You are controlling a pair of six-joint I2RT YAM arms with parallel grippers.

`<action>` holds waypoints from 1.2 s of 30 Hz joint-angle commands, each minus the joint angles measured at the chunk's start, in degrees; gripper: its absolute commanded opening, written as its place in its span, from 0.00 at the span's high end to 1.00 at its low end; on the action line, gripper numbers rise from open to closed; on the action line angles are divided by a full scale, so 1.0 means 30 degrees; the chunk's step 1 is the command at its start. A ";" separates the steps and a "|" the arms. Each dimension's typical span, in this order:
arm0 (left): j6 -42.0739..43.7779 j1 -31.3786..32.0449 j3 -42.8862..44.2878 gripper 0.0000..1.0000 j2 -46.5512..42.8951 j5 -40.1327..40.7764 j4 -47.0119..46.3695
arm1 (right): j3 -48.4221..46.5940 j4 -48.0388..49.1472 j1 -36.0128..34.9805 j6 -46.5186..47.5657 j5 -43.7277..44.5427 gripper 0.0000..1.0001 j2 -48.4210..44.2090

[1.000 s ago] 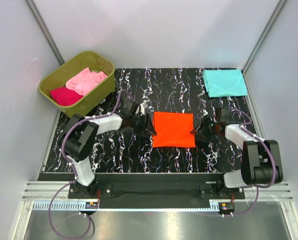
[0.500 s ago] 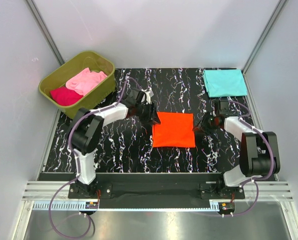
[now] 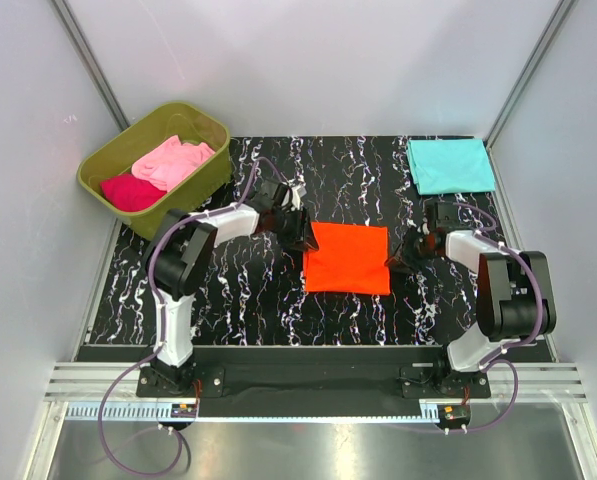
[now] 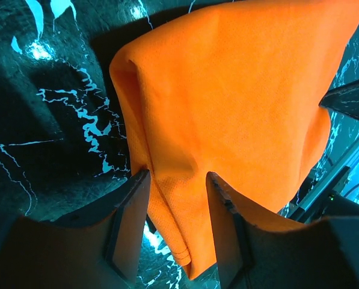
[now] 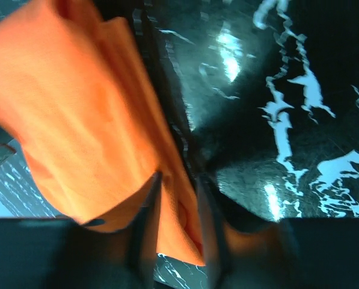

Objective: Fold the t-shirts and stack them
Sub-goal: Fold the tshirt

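A bright orange t-shirt (image 3: 348, 258), folded into a rectangle, lies mid-table. My left gripper (image 3: 300, 235) is at its far-left corner. In the left wrist view the orange t-shirt (image 4: 239, 90) bunches into a thick fold between the jaws of the left gripper (image 4: 176, 180), which are open around it. My right gripper (image 3: 398, 255) is at the shirt's right edge. In its wrist view the right gripper (image 5: 177, 180) straddles the hem of the orange cloth (image 5: 65, 90). A folded teal t-shirt (image 3: 450, 165) lies at the far right.
An olive-green tub (image 3: 183, 205) at the far left holds a light pink t-shirt (image 3: 171, 160) and a magenta one (image 3: 130, 192). Grey walls close in the black marbled table (image 3: 248, 300) on three sides.
The left gripper slid from the shirt's left edge up to its far-left corner. The right gripper's jaws narrowed onto the shirt's right edge, and that arm shifted slightly farther away.
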State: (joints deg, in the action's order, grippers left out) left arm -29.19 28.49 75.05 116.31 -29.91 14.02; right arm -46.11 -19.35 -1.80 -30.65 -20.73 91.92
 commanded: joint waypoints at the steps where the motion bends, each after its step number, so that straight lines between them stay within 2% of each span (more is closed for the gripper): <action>1: 0.0385 -0.0181 0.0503 0.52 -0.1034 -0.0985 -0.0513 | -0.1095 0.0562 0.0073 0.1075 -0.0821 0.61 -0.1225; 2: 0.0123 -0.0209 0.0444 0.51 -0.1529 -0.1132 -0.0543 | -0.1270 0.0563 0.0103 0.1571 -0.1723 0.55 -0.1255; 6: -0.0434 -0.0035 -0.0521 0.51 -0.2821 -0.1981 -0.1098 | -0.2148 0.0475 0.0483 0.2365 -0.3194 0.47 -0.0380; 10: -0.0377 0.0492 -0.2102 0.51 -0.4050 -0.1954 -0.1421 | -0.3260 0.0504 0.0484 0.3419 -0.4162 0.43 0.0675; 11: -0.0377 0.0609 -0.2424 0.51 -0.4228 -0.1895 -0.1422 | -0.3583 0.0533 0.1093 0.4001 -0.4715 0.42 0.1056; 16: -0.0758 0.1459 -0.4506 0.51 -0.4641 -0.0930 -0.2271 | -0.5634 0.0300 0.1743 0.5381 -0.7091 0.40 0.3986; 21: -0.0730 0.1724 -0.5531 0.50 -0.3938 0.0881 -0.1836 | -0.6778 -0.0081 0.1919 0.5881 -0.6800 0.38 0.5333; 26: -0.0349 0.1578 -0.5534 0.50 -0.3468 0.3578 -0.0108 | -0.7249 -0.0375 0.1919 0.6204 -0.7093 0.34 0.5922; 32: 0.0119 0.1373 -0.4512 0.49 -0.3586 0.4723 0.0861 | -0.7071 -0.0375 0.1919 0.6410 -0.6918 0.29 0.5893; 34: 0.0295 0.1285 -0.4070 0.49 -0.3235 0.5018 0.1506 | -0.7160 -0.0345 0.1890 0.6321 -0.7499 0.21 0.6098; 36: 0.0530 0.1168 -0.3425 0.49 -0.2855 0.5282 0.2063 | -0.7161 -0.0316 0.1890 0.6234 -0.7359 0.18 0.6245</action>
State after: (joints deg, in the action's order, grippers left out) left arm -30.41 32.97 62.19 105.47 -20.67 15.64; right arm -65.93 -19.99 3.97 -12.80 -40.91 109.80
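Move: My left hand stands low at the orange t-shirt's left edge, towards its far end; the shirt's near-left corner is about 12 cm back and 1 cm left of it. The shirt's middle lies about 4 cm back and 9 cm right of that hand. For my right hand, low at the right edge, the far-right corner is some 9 cm ahead and 1 cm left, and the folded teal shirt roughly 24 cm ahead and 15 cm right. My left hand hops back about 8 cm along the t-shirt's left edge, comes down short of the near-left corner and, half open, drags that edge some 2.5 cm forward and 2 cm left. Meanwhile my right hand opens off the right edge, arcs about 8 cm forward to the far-right corner, turning some 15 degrees counter-clockwise, and stays low over it while its fingers spread wide. ##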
